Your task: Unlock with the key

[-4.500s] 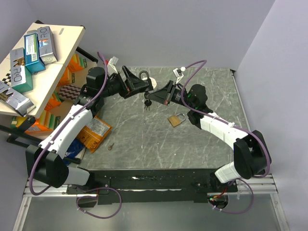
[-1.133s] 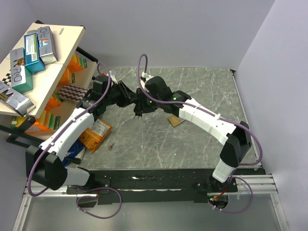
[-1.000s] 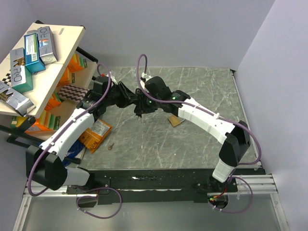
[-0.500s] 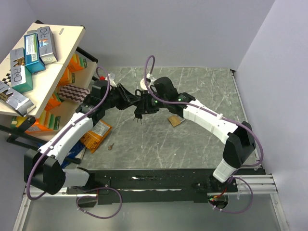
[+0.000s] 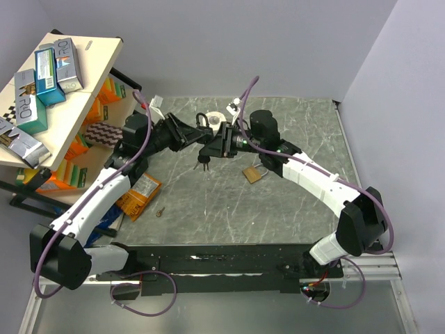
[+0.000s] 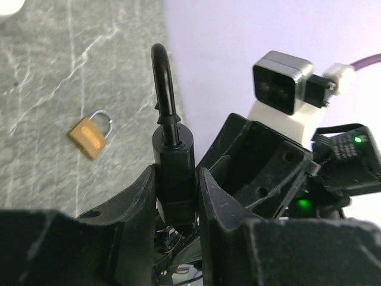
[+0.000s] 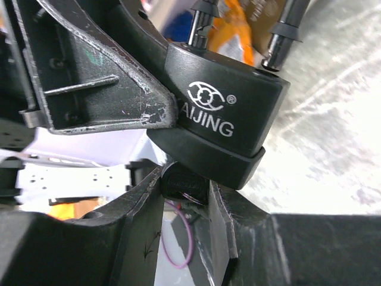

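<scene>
My left gripper (image 5: 189, 132) is shut on a black padlock (image 6: 174, 161) and holds it above the table, its shackle (image 6: 162, 77) pointing away from the wrist. In the right wrist view the padlock (image 7: 223, 119) reads "AIJING". My right gripper (image 7: 184, 192) is shut on the black head of a key (image 7: 184, 182) that sits against the padlock's bottom. The rest of the key bunch (image 5: 202, 163) hangs below the two grippers. In the top view my right gripper (image 5: 221, 145) meets the left one from the right.
A brass padlock (image 5: 254, 173) lies on the grey marble table right of the grippers; it also shows in the left wrist view (image 6: 90, 133). A small loose key (image 5: 160, 211) and orange packets (image 5: 135, 191) lie left. A white disc (image 5: 215, 118) sits behind. A tilted shelf of boxes (image 5: 49, 76) stands far left.
The grippers, joined at the padlock, have moved right and toward the back. My right arm has swung from across the middle out to the right. The key bunch still hangs below.
</scene>
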`<state>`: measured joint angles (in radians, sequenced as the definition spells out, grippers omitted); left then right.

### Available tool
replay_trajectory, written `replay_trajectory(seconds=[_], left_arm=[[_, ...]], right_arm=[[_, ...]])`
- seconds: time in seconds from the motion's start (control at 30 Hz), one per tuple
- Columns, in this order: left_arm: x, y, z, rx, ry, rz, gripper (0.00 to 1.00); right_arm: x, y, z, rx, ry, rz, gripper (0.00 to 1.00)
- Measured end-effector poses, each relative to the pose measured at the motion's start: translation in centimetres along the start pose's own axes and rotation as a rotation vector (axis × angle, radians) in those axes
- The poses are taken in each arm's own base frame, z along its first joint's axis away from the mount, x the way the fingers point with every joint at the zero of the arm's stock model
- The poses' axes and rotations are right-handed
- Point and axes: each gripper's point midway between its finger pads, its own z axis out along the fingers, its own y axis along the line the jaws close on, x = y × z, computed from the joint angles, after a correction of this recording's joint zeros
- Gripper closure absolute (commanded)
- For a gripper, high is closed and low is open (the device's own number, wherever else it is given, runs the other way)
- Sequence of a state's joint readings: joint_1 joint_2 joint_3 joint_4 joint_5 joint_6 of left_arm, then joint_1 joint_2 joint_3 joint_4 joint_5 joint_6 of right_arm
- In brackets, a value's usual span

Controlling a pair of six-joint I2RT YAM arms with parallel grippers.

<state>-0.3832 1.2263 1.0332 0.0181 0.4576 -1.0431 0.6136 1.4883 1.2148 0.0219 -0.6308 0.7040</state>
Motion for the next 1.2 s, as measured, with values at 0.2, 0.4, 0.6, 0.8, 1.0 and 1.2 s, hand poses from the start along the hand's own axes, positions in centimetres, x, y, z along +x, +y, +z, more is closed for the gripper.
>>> replay_trajectory(seconds=[0.2, 0.4, 0.6, 0.8, 1.0, 1.2], left_arm=[[-0.5, -1.1, -0.3, 0.041, -0.015, 0.02, 0.99], [0.0, -0.1, -0.2, -0.033, 0.017, 0.017, 0.99], [0.7, 1.6, 0.0, -0.082, 0.075, 0.046, 0.99], [1.7, 2.5, -0.3, -0.057, 0.144, 0.084, 0.99], [4.4, 1.7, -1.3, 0.047, 0.289, 0.143, 0.99], [6.1, -0.2, -3.0, 0.166, 0.374, 0.199, 0.99]], right_arm=[[-0.7, 0.8, -0.3, -0.052, -0.014, 0.002, 0.95], [0.1, 0.0, -0.6, -0.018, 0.016, -0.028, 0.43], [-1.8, -0.1, -4.3, 0.063, -0.065, -0.097, 0.29], [-3.5, 1.8, -9.2, 0.05, -0.147, -0.194, 0.21], [-3.9, 1.0, -8.4, 0.039, -0.068, -0.226, 0.21], [-4.5, 0.5, -6.6, -0.004, 0.003, -0.237, 0.21]])
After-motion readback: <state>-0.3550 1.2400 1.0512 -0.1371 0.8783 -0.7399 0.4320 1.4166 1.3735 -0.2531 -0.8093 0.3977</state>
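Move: My left fingers hold the black lock, its middle about 1 cm ahead of them, with the shackle pointing outward. My right fingers pinch the black-headed key at the lock's bottom, so the lock's middle lies some 4 cm ahead of my right hand and 3 cm above. From my left hand, the brass padlock is roughly 14 cm right, 1 cm ahead and 30 cm down; the white roll is around 15 cm ahead, 2 cm right and 27 cm down. I spread my right fingers to let go of the key and pull that hand about 8 cm right and 5 cm up, away from the lock, tipping it slightly, then ease 2 cm forward and left, still open. My left hand keeps its grip on the lock, sinks about 3 cm, then draws back some 6 cm while turning around 25 degrees clockwise. ##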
